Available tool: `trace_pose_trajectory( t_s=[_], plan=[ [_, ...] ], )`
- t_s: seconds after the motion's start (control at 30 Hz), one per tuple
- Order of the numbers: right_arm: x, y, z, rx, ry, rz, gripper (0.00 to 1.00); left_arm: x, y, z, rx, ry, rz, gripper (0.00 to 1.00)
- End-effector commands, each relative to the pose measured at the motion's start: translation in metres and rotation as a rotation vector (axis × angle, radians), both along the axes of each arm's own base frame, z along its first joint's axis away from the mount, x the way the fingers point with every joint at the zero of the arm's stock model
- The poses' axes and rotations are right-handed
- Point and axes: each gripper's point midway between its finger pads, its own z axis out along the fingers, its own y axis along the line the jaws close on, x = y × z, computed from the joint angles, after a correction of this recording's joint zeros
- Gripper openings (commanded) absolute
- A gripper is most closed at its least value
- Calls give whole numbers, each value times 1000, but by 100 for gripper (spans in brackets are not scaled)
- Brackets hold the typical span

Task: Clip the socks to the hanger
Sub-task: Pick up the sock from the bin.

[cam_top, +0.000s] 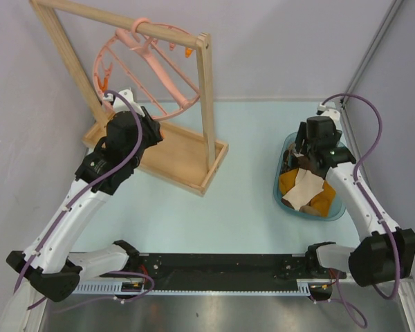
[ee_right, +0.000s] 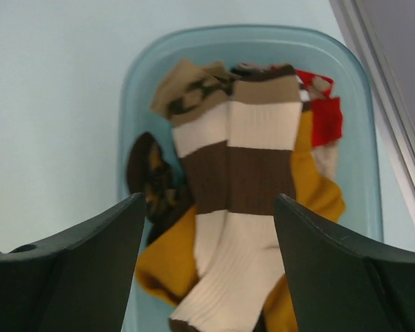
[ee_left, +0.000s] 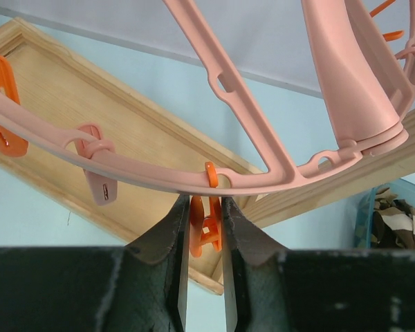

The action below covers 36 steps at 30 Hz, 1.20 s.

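Note:
The pink round hanger [cam_top: 162,66] hangs by its hook from the wooden rack's top bar. Its ring [ee_left: 159,181] runs across the left wrist view. My left gripper [ee_left: 205,232] is shut on an orange clip [ee_left: 206,234] that hangs under the ring, with both fingers pressing its sides. The socks lie piled in a blue bin [ee_right: 135,90] at the right. A cream-and-brown striped sock [ee_right: 242,173] lies on top of mustard [ee_right: 162,266], dark brown [ee_right: 146,173] and argyle [ee_right: 190,90] ones. My right gripper [ee_right: 209,200] is open and empty just above the pile [cam_top: 303,187].
The wooden rack [cam_top: 207,104] stands on its tray base [cam_top: 187,155] at the back left. More pink and orange clips [ee_left: 1,104] hang along the ring. A red piece of fabric [ee_right: 325,114] lies in the bin. The right wall's rail [cam_top: 373,48] runs close to the bin.

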Motion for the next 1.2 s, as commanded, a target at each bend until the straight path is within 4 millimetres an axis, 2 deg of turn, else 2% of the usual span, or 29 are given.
trace_pose_trajectory(
  t_s=[0.0,0.07,0.13,0.17,0.33,0.43,0.47,0.57,0.67,0.7,0.77,0.8,0.9,1.0,1.1,1.17],
  plan=[
    [1,-37,-31,37,93,-100,77,-2,-3,8,-1,-31,-26,16],
    [10,-56,-41,51,103,-153,75,-1,-4,8,-2,-29,-31,16],
    [24,-57,-52,72,102,-148,71,-1,-5,9,-2,-32,-36,16],
    [28,-69,-54,78,96,-176,69,0,-5,8,-1,-30,-38,16],
    [61,-74,-76,82,88,-172,64,1,-12,5,-8,-17,-59,16],
    [74,-78,-89,66,86,-178,59,2,-15,2,-14,-11,-68,15],
    [76,-79,-100,57,109,-182,59,2,-15,3,-11,-11,-69,15],
    [80,-86,-116,36,132,-204,51,3,-14,3,-8,-11,-67,15],
    [78,-87,-116,32,135,-211,42,3,-17,1,-12,-7,-79,15],
    [77,-86,-109,39,121,-212,38,2,-17,1,-15,-5,-80,15],
    [73,-86,-100,42,113,-210,36,3,-18,-1,-12,1,-83,15],
    [71,-85,-89,46,92,-212,33,3,-18,0,-15,-1,-82,15],
    [64,-85,-69,49,57,-210,31,2,-19,0,-18,0,-88,15],
    [58,-86,-60,47,48,-217,31,1,-20,1,-30,-5,-95,15],
    [53,-92,-66,52,62,-239,31,-1,-22,2,-42,-8,-103,15],
    [47,-97,-77,47,90,-255,31,-1,-22,3,-43,-9,-105,15]
  ],
)
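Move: The brown cuff of the striped sock lies in the bin some 7 cm ahead of the right hand, 8 cm to its right and 15 cm below. The red sock is about 5 cm right of that cuff and 4 cm nearer; the tan patterned sock sits roughly 8 cm to the cuff's left, level with it. From the left hand, the cuff is about 10 cm ahead, 54 cm right, 29 cm down. The right hand sinks 14 cm, rightward and forward, pinches the striped sock's cuff end and rises 6 cm. ##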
